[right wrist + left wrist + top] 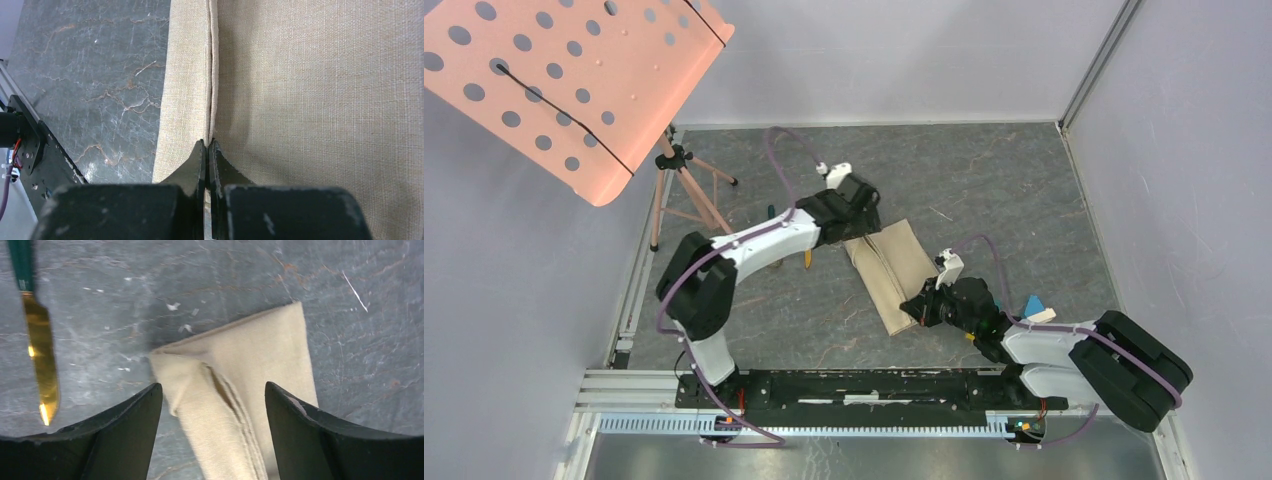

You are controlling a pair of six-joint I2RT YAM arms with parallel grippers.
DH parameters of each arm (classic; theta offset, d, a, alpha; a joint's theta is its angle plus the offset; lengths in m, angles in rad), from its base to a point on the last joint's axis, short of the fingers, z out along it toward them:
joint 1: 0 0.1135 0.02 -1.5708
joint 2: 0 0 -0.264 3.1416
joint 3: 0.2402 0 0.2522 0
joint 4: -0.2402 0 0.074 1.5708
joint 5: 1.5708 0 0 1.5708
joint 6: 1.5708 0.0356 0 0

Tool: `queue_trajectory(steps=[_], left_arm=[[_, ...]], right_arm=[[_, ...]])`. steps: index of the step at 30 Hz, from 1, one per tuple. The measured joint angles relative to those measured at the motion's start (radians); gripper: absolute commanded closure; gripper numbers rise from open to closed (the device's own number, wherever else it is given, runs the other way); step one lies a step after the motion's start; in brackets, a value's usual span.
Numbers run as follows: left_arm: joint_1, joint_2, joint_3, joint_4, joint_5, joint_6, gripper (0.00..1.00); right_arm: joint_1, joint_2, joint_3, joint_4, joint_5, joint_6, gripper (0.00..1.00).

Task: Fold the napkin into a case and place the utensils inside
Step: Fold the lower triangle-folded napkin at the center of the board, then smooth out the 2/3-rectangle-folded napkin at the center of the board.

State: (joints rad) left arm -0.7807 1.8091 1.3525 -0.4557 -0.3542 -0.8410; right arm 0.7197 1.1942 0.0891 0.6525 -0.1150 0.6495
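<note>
The beige napkin point(894, 272) lies folded into a long strip on the dark marbled table. My left gripper point(864, 228) hovers over its far end, open, and the cloth point(235, 390) runs between the two fingers without touching them. At the near end my right gripper point(921, 308) is shut on the napkin's doubled hemmed edge point(212, 75), with the fingertips point(200, 155) pinching the seam. One of the utensils, a knife with a gold blade point(41, 360) and a teal handle point(21, 260), lies on the table left of the napkin. In the top view it shows partly under the left arm point(809, 262).
A pink perforated stand plate point(564, 80) on a tripod point(679, 190) stands at the back left. A blue block point(1033, 305) and a small yellow piece point(970, 338) sit beside the right arm. A black rail point(864, 385) runs along the near edge, and grey walls enclose the table.
</note>
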Motion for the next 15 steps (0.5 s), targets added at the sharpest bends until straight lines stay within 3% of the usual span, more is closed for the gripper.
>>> queue_trajectory(steps=[2,5,6,10,15], left_arm=[[0.053,-0.055,-0.079,0.058,0.053,0.003,0.39],[0.145,-0.093,-0.187,0.143,0.145,0.006,0.69],[0.172,-0.092,-0.211,0.168,0.177,0.006,0.73],[0.229,-0.061,-0.247,0.222,0.283,0.007,0.79],[0.224,-0.013,-0.247,0.294,0.364,0.007,0.81]], right_arm=[[0.0,-0.001,-0.001,0.001,0.003,0.001,1.0],[0.0,-0.001,-0.002,0.002,0.004,0.001,1.0],[0.0,-0.001,-0.002,0.003,0.004,0.001,1.0],[0.0,-0.003,-0.002,0.004,0.004,0.001,1.0],[0.0,-0.006,-0.002,0.004,0.004,0.001,1.0]])
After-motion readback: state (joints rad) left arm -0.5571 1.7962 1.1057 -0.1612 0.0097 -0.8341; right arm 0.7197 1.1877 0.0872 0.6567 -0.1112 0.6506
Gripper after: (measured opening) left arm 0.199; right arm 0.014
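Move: The napkin's far-left corner, with its loosely folded flap, lies about 4 cm left, 2 cm ahead and 8 cm below the left hand. The napkin's far-right corner stands some 12 cm right of that corner and 3 cm farther out; the knife lies about 8 cm left of it, roughly 1 cm nearer the base. From the right hand, the far-left corner is about 17 cm ahead, 11 cm left and 1 cm lower. Swing the left gripper about 6 cm left and slightly forward towards the napkin's far-left corner, then sink nearly 5 cm overall while easing some 2 cm back right. On the way, close the wide-open fingers to a narrow gap and roll the hand's left side down about 15 degrees. Keep the right fingers shut and still on the flap's edge near its near end. ##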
